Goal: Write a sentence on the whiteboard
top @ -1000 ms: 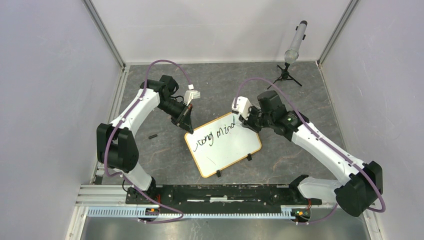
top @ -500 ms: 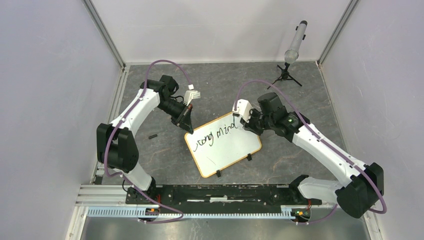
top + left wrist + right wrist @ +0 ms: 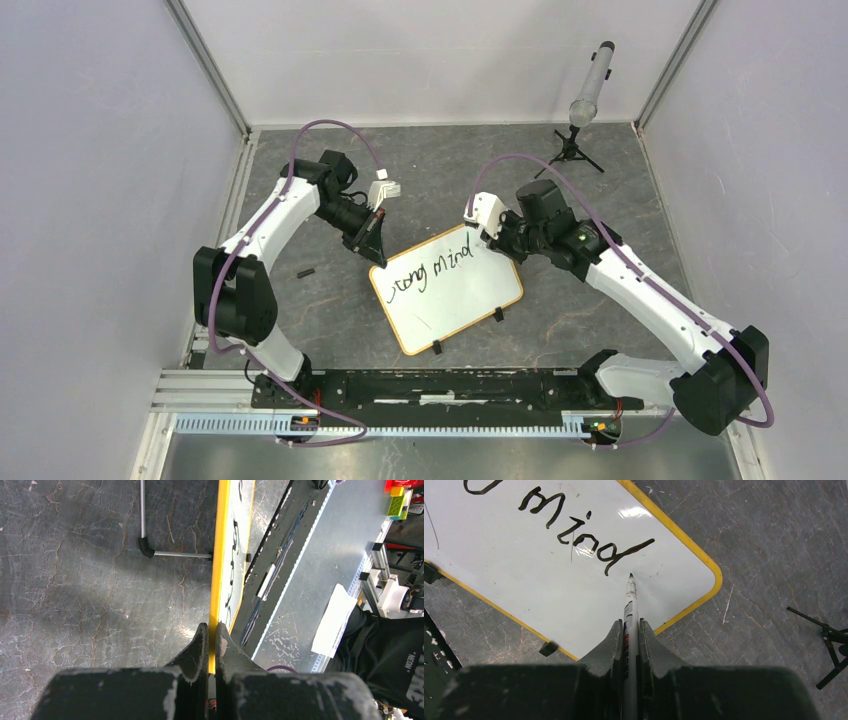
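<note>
The whiteboard (image 3: 462, 300), white with a yellow-orange frame, lies tilted on the grey floor with "strong mind" written on it in black. My left gripper (image 3: 377, 256) is shut on the frame at the board's far left corner. In the left wrist view the frame edge (image 3: 218, 570) runs between the left gripper's (image 3: 210, 628) fingers. My right gripper (image 3: 490, 238) hangs over the board's far right corner, shut on a grey marker (image 3: 630, 600). In the right wrist view the marker's tip points at the whiteboard (image 3: 524, 580) just past the final "d", ahead of the right gripper (image 3: 630, 623); contact is unclear.
A small black tripod holding a grey cylinder (image 3: 586, 100) stands at the back right. A short black cap-like piece (image 3: 306, 272) lies on the floor left of the board. An aluminium rail (image 3: 400, 385) runs along the near edge, and walls close in both sides.
My right gripper with the marker has shifted a little near the end of "mind". The left arm and the whiteboard have not moved.
</note>
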Tool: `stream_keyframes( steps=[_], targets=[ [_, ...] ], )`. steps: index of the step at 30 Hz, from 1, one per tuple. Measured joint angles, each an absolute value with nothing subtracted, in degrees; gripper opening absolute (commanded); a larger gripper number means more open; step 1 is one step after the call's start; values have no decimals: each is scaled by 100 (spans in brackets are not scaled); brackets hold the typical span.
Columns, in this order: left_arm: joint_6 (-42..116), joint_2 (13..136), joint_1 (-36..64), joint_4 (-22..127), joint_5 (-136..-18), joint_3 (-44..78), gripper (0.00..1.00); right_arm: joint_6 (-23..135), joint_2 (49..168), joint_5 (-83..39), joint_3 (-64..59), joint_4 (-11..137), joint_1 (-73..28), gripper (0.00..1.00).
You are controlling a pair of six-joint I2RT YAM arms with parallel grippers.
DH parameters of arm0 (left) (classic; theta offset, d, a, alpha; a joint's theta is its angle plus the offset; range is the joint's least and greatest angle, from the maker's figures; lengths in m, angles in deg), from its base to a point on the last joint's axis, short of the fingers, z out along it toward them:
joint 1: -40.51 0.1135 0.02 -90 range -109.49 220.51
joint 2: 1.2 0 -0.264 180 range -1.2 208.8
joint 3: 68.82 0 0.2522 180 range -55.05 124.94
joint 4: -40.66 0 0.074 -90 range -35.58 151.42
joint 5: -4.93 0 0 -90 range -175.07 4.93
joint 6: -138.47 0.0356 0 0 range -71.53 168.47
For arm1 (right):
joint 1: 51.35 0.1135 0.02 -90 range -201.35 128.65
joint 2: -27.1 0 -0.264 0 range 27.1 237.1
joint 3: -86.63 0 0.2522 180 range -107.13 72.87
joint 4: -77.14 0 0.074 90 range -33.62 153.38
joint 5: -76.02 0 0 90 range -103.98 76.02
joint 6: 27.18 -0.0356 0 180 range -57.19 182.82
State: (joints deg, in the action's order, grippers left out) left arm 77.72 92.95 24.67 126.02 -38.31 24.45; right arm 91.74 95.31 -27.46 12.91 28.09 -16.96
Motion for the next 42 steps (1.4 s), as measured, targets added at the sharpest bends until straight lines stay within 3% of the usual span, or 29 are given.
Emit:
stream_keyframes(
  steps=[19,21,29,32,36,42],
  targets=[
    [7770,9295,2467,12591,-3837,2447,3,9340,9539,-2929,1452,2781,-1696,0],
    [7770,9295,2467,12591,-3839,2447,8,9340,9528,-3176,1450,2691,-1696,0],
    [7711,9293,2467,12549,-3900,2449,50,9268,9343,-4199,1378,2477,-1694,0],
    [7700,9236,2491,12466,-3990,2401,60,9207,9338,-4499,1378,2514,-1683,0],
    [7698,8980,2651,12440,-4025,2172,66,9139,9336,-4778,1380,2602,-1613,0],
    [7700,8830,2760,12438,-4058,1934,65,9043,9303,-4980,1485,2798,-1451,0]
  ],
)
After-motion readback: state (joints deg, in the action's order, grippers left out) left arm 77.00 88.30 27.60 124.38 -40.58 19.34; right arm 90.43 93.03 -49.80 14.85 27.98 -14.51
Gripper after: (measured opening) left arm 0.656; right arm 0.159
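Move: Just short of the right hand's marker tip lies the bare spot beside the d of "Mind", about 3 cm to the hand's left, 1 cm ahead and 4 cm below. The d itself sits some 2 cm farther left and 1 cm farther out than the spot; the whiteboard's far right corner is roughly 6 cm ahead of the hand and 1 cm right. The left hand already pinches the board's far left corner, about 1 cm to its left; the spot lies some 19 cm right, 3 cm ahead. Dipping about 1 cm, the right hand puts the marker tip to the board and makes a short stroke beside the d, then lifts off and swings back and left some 8 cm over the blank surface, rising slightly and turning about 15 degrees counter-clockwise, the marker still gripped. Meanwhile the left hand stays put, then opens its fingers off the board's corner and eases about 2 cm left. ##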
